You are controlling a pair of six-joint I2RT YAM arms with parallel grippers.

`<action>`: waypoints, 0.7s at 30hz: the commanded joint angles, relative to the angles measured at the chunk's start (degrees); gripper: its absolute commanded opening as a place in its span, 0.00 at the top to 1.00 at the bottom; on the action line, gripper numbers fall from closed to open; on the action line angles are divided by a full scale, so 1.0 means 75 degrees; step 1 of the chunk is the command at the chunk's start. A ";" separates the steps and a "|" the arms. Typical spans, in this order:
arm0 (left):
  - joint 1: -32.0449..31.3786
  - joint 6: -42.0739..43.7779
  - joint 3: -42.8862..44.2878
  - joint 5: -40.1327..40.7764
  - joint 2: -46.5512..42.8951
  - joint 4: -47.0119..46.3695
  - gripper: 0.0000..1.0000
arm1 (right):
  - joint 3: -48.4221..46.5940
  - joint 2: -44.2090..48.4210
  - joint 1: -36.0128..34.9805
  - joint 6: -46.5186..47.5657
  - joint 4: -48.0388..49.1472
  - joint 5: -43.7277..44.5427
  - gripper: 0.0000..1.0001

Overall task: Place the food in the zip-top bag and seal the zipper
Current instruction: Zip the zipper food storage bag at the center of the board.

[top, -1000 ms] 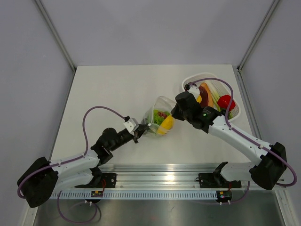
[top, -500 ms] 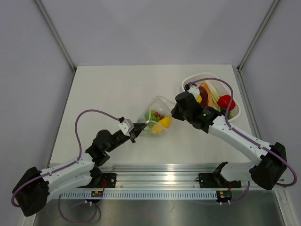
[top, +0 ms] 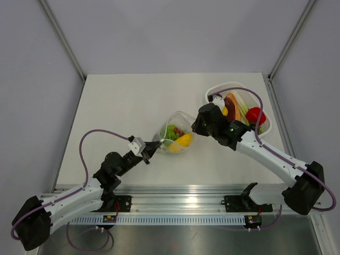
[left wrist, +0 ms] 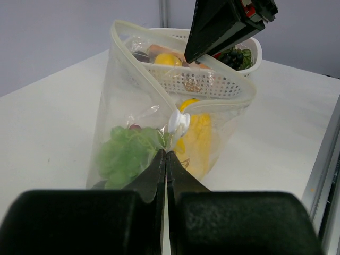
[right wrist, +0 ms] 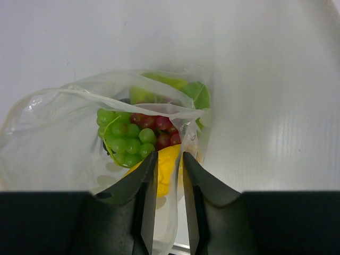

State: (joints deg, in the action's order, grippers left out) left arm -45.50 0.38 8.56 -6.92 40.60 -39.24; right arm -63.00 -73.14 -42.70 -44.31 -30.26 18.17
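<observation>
The clear zip-top bag (top: 169,123) stands mid-table with its mouth open. Inside it lies food: green grapes (right wrist: 125,139), red grapes (right wrist: 159,130) and a yellow piece (top: 184,140). My left gripper (top: 150,150) is shut on the bag's near-left edge, just below a white tab (left wrist: 178,122) on the zipper strip (left wrist: 139,66). My right gripper (right wrist: 169,156) is at the bag's right side. Its jaws stand a little apart, and the bag's wall (right wrist: 187,139) runs loosely between them. The yellow piece (right wrist: 166,172) shows behind the fingertips.
A white lattice basket (top: 265,126) sits at the back right, just behind my right wrist. It holds more food, including a red pepper (top: 255,114) and a dark purple piece (top: 230,103). The rail with the arm bases runs along the near edge.
My left arm has drawn back to the left and nearer, pulling the bag's edge with it, and the bag has shifted left. The right jaws have parted a little.
</observation>
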 commanded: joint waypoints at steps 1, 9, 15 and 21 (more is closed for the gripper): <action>-0.0039 -0.0259 0.0288 0.0278 0.0012 -0.0171 1.00 | -0.0237 0.0575 0.0021 0.0739 0.0226 -0.0452 0.67; -0.0028 0.0111 0.1050 0.0512 0.0376 0.0170 1.00 | -0.2004 0.0121 -0.0587 0.3820 -0.0910 -0.0842 0.41; 0.0276 0.0558 0.1601 0.0337 0.0598 0.0451 1.00 | -0.3446 -0.0981 -0.1303 0.6337 -0.1250 -0.1132 0.39; 0.0745 0.0383 0.1578 0.0161 0.0669 0.0018 1.00 | -0.3005 -0.1135 -0.1467 0.9432 -0.0237 -0.2387 0.42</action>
State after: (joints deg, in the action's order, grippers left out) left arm -41.08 2.76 18.00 -5.21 45.63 -32.75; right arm -88.05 -82.91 -52.56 8.62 -36.93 6.02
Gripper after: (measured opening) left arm 0.002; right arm 0.589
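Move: The white zipper slider is already in your left gripper's shut fingertips. From the right gripper, which has already begun to open at the bag's rim, the slider lies about 14 cm to the left, some 7 cm back and roughly level. Inside the bag, about 10 cm lower, the yellow squash lies 6 cm to the left, neither ahead nor back, and the grapes 9 cm to the left and 3 cm ahead. The basket's middle is about 19 cm to the right, 12 cm ahead and 10 cm lower. Open the right gripper wider to come free of the bag's rim, lift it about 11 cm, swing it left over the bag's mouth towards the slider and start to sink, turning it some 50 degrees counter-clockwise. Keep the left fingers shut on the slider and, after a slight pause, ease it forward and a little up. ##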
